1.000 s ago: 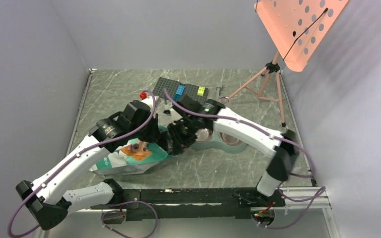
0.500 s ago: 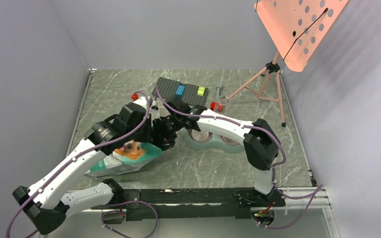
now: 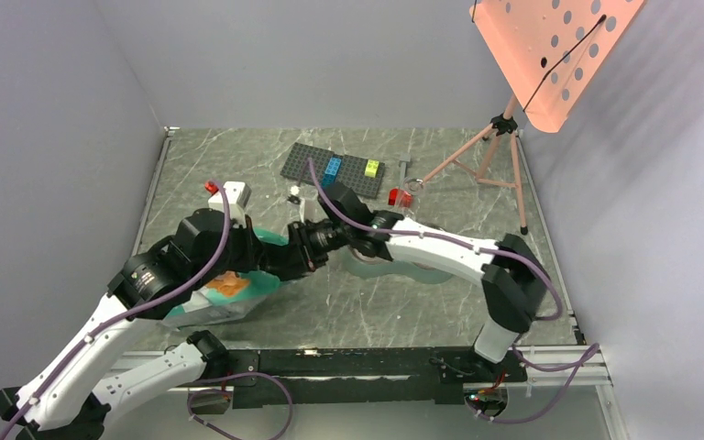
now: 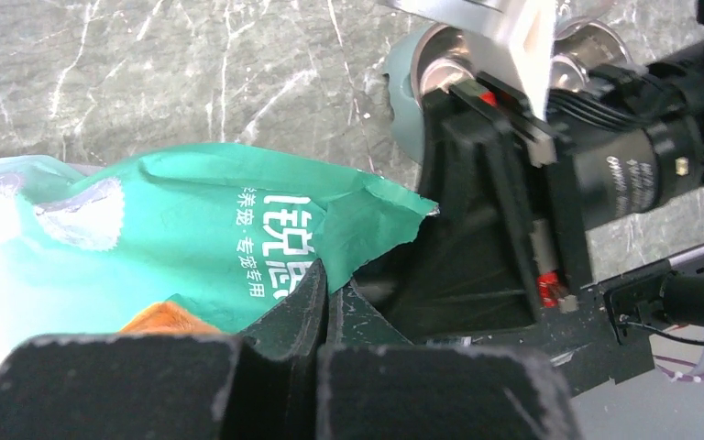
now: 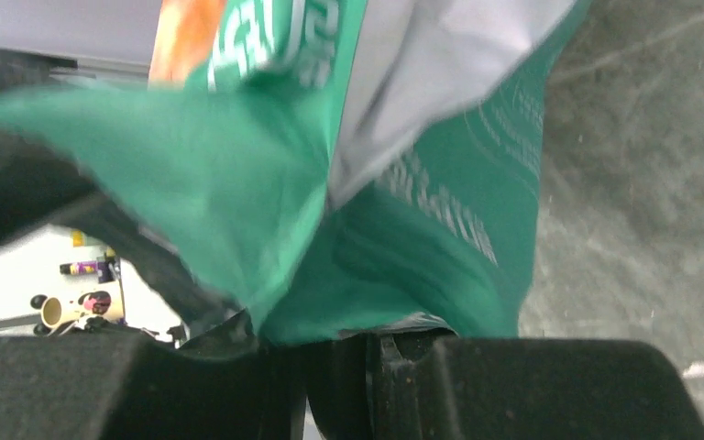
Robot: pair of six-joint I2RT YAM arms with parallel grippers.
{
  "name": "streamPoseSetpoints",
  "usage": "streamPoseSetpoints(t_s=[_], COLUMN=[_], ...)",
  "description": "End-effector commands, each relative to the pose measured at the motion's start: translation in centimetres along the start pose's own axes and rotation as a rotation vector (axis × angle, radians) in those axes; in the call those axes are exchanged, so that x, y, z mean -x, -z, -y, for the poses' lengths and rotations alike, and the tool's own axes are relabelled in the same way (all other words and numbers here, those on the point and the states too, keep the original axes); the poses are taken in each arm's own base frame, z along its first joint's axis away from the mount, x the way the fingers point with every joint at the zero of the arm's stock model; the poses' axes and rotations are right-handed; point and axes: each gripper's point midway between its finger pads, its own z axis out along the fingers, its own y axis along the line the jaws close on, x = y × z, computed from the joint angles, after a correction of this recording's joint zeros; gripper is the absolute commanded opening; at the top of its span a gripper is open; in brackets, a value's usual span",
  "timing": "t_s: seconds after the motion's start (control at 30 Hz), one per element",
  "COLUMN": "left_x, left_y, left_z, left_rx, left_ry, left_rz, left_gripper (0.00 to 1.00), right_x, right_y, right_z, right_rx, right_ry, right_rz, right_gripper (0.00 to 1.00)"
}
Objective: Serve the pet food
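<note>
The teal-and-white pouch (image 3: 225, 298) lies at the near left, its torn mouth turned right toward the grey-green twin-bowl dish (image 3: 422, 273). My left gripper (image 3: 280, 263) is shut on the pouch's upper lip (image 4: 238, 211), and its fingers (image 4: 332, 298) pinch the teal edge. My right gripper (image 3: 297, 255) points into the mouth from the right. In the right wrist view its fingers (image 5: 371, 346) stand close together on the pouch (image 5: 403, 247). The pet food is hidden inside the pouch.
The right arm lies over the dish, whose rim (image 4: 403, 101) shows past the right gripper's black body (image 4: 504, 211). A grey brick plate (image 3: 335, 170) and a red piece (image 3: 399, 195) sit at the back. A pink tripod stand (image 3: 504, 156) is far right.
Both grippers have moved left together, taking the pouch's mouth along. The left arm has swung back. The right arm has stretched out leftward.
</note>
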Motion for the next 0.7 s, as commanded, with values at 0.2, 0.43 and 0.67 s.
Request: streamPoseSetpoints(t_s=[0.2,0.43,0.67], left_x=[5.4,5.2,5.1], left_y=[2.2,1.2,-0.3], left_z=[2.0,3.0,3.1], left_rx=[-0.074,-0.099,-0.072], left_ry=[0.033,0.051,0.103], left_rz=[0.188,0.154,0.146], left_gripper=[0.00,0.00,0.00], right_x=[1.3,2.1,-0.1], right_y=[6.4,7.5,13.2], right_z=[-0.3,0.4,0.3], right_rx=[-0.066,-0.078,-0.037], right_ry=[0.044,0.049,0.007], right_rz=[0.117,0.038,0.091], right_gripper=[0.00,0.00,0.00])
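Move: The scoop, its pan still hidden in the bag, is in the right hand; the left bowl is roughly 17 cm to this hand's right, 14 cm ahead and 17 cm below. The right bowl is about 29 cm right and 13 cm ahead. The bag's body lies some 14 cm to its left, 3 cm back and somewhat lower. From the left hand, the left bowl is about 23 cm right, 12 cm ahead and well below. The scoop is drawn handle-first out of the bag's mouth: the right hand, still gripping the handle, travels about 10 cm to the right, away from the bag and towards the bowls, rising about 2 cm, with hardly any tilt. The left fingers stay shut on the edge of the bag's mouth, holding it nearly still. ##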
